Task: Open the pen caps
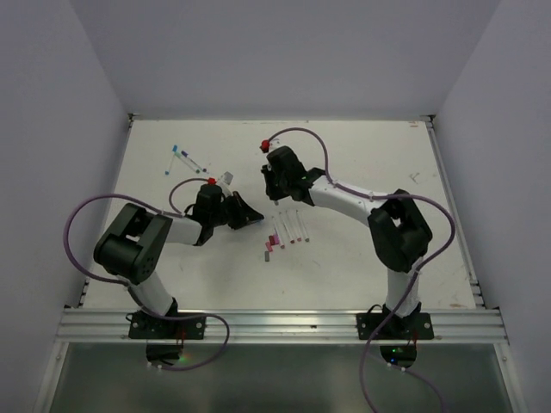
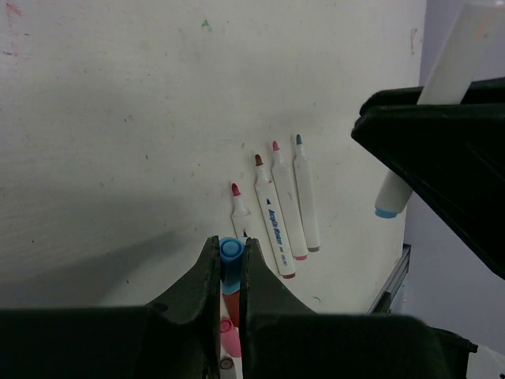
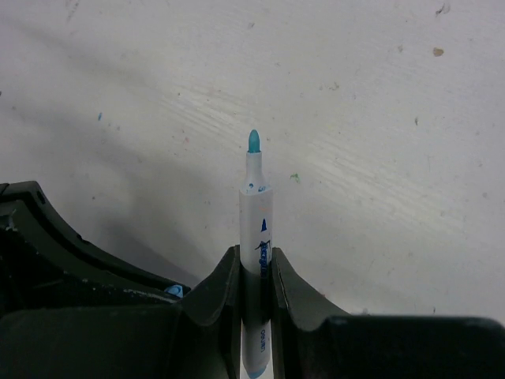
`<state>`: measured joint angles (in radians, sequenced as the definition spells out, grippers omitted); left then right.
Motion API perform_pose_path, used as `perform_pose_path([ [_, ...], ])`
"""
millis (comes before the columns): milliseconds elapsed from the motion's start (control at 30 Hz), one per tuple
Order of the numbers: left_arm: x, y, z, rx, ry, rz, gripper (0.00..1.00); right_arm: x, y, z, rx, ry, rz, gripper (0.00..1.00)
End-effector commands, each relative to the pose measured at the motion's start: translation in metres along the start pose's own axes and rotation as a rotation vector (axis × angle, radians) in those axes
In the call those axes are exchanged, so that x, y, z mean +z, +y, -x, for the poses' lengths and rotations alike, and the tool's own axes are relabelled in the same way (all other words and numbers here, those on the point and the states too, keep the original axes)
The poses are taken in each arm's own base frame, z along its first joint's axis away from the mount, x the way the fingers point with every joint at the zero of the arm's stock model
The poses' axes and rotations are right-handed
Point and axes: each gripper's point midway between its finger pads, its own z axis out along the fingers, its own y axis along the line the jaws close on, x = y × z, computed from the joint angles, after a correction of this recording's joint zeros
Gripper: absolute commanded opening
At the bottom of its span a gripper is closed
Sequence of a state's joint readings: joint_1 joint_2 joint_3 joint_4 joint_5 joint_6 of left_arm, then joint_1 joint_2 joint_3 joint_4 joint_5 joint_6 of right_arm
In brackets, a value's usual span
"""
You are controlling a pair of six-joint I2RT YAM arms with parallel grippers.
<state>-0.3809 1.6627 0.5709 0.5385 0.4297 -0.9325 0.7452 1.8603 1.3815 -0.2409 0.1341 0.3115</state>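
Note:
My left gripper (image 2: pixel 230 243) is shut on a blue pen cap (image 2: pixel 230 264), held just above the table. Under its fingers lie a red cap (image 2: pixel 230 306) and a pink cap (image 2: pixel 231 338). Several uncapped white pens (image 2: pixel 278 213) lie side by side beyond them. My right gripper (image 3: pixel 256 257) is shut on a white pen (image 3: pixel 255 221) whose teal tip is bare and points away. From above, the left gripper (image 1: pixel 256 217) and right gripper (image 1: pixel 274 196) hang close together over the pens (image 1: pixel 290 227) and loose caps (image 1: pixel 270 246).
Two blue-ended pens (image 1: pixel 184 158) lie at the far left of the table. White walls close in three sides. An aluminium rail (image 1: pixel 284 325) runs along the near edge.

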Motion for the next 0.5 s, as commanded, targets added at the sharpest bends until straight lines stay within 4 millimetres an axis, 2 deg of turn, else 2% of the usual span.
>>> perform_pose_path([
  [0,0.014,-0.019,0.026,0.064,-0.04,-0.091,0.0,0.028,0.006,0.01,-0.058,0.018,0.059,0.0],
  [67,0.021,-0.011,0.029,0.049,-0.037,-0.077,0.0,0.046,-0.001,0.008,-0.059,0.037,0.046,0.0],
  [167,0.025,-0.004,0.039,0.043,-0.048,-0.074,0.0,0.056,-0.01,0.013,-0.042,0.037,0.052,0.0],
  [267,0.03,0.003,0.047,0.04,-0.048,-0.068,0.0,0.069,-0.019,0.009,-0.046,0.055,0.048,0.0],
  [400,0.037,0.007,0.055,0.032,-0.047,-0.077,0.0,0.08,-0.022,0.004,-0.045,0.065,0.049,0.0],
  [467,0.038,0.011,0.056,0.027,-0.048,-0.071,0.0,0.081,-0.015,0.003,-0.041,0.068,0.089,0.0],
])
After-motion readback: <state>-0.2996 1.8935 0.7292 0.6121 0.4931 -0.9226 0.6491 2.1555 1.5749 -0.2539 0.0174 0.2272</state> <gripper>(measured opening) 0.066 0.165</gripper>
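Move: The right hand holds the uncapped blue pen about 10 cm above the table and is taking it to clear table some 6 cm ahead; the row of open pens lies roughly 9 cm back and 5 cm right. The left hand, holding the blue cap, has clear table about 6 cm ahead and 4 cm below, the laid-down caps 6 cm back and 3 cm right, and the pen row 9 cm right, 1 cm back. Still gripping the pen, the right hand sinks 7.5 cm and advances; the left carries its cap about 5 cm forward. ##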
